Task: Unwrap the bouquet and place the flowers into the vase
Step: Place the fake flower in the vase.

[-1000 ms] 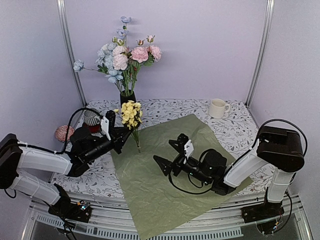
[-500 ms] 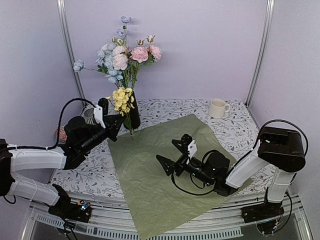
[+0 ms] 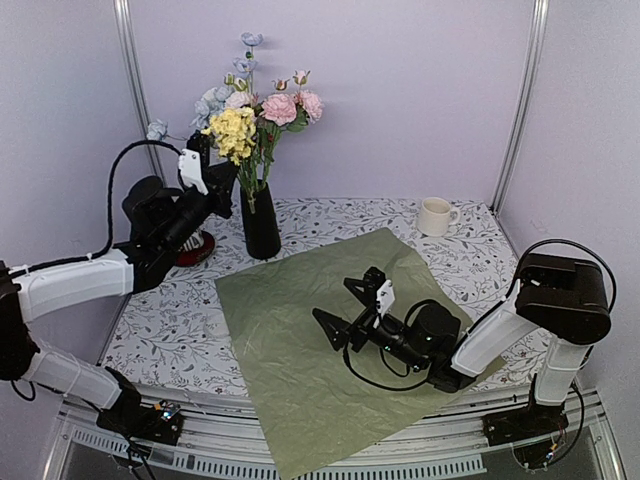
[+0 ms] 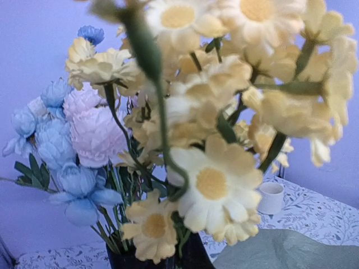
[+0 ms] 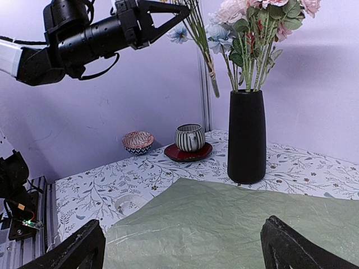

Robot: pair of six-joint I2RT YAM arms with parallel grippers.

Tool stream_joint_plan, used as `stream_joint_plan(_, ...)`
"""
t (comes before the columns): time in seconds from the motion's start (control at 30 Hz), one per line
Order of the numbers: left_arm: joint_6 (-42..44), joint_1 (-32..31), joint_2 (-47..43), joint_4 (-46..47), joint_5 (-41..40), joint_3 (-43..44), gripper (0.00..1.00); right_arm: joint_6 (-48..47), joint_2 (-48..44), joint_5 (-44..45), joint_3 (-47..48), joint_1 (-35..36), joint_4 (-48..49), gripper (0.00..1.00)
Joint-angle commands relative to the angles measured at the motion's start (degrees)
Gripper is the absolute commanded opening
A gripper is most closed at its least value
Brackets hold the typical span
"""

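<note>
The black vase [image 3: 260,222] [image 5: 247,137] stands at the back left of the table and holds pink, white and blue flowers [image 3: 265,105]. My left gripper [image 3: 226,177] [image 5: 185,8] is shut on the stem of a yellow flower cluster [image 3: 232,132], held high beside the vase's blooms with the stem end hanging just left of the vase mouth. In the left wrist view the yellow blooms [image 4: 216,185] hide the fingers. The bouquet's olive-green paper wrap [image 3: 300,340] lies spread flat. My right gripper [image 3: 335,302] [image 5: 185,252] hovers open low over it, empty.
A white mug [image 3: 434,216] stands at the back right. A striped cup on a red saucer [image 5: 189,138] and a patterned bowl [image 5: 138,142] sit left of the vase. Metal frame posts [image 3: 140,110] rise at the back corners of the floral-print table [image 3: 460,262].
My left arm has lifted the yellow cluster from above the back left part of the wrap, up and back to the height of the blooms in the vase. The right arm has barely moved.
</note>
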Motion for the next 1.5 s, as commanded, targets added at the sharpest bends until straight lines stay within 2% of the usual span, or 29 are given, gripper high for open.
stream_joint_plan(0.0,6.0,1.2,4.6,0.6,-2.3,6.4,0.05,-0.2,-1.3,0.2,-0.5,-0.1,2.0,0.99)
stream_joint_plan(0.43,6.9,5.2,17.1,6.9,0.7,16.3,0.04,-0.7,-1.2,0.6,-1.0,-0.1,3.3,0.99)
stream_joint_plan(0.7,6.2,7.0,21.1,14.3,0.6,12.6,0.04,-1.1,-1.7,1.3,-2.4,0.0,4.5,0.99)
stream_joint_plan(0.9,4.1,7.6,23.6,13.1,1.4,10.8,0.04,-1.1,-2.3,1.6,-3.3,-0.1,5.2,0.99)
stream_joint_plan(1.2,2.2,8.2,28.0,-1.1,-1.5,14.8,0.02,-1.0,-2.5,1.6,-3.9,0.0,5.7,0.99)
stream_joint_plan(1.47,-0.2,8.4,29.5,-4.1,-1.0,14.5,0.05,-0.9,-2.3,1.6,-3.9,0.0,5.9,0.99)
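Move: The vase mouth that the yellow flowers are being taken to lies about 14 cm ahead of the left hand, 5 cm to its right and 14 cm below it. The lower blue flowers already in the vase stand some 14 cm ahead, 1 cm to the left and 3 cm lower. The striped cup on its red saucer stands roughly 20 cm left of the vase, level with it in depth, on the table. From the idle right hand, the vase mouth is about 30 cm ahead, 21 cm left and 4 cm higher. The yellow flowers, still pinched by their stems in the left hand, travel forward about 9 cm with a slight initial rise, bringing the stem ends over the vase. The hand then lowers them roughly 12 cm into the mouth while easing a little farther forward. The wrist tips down late, some 10 degrees in all; the fingers keep their hold. ##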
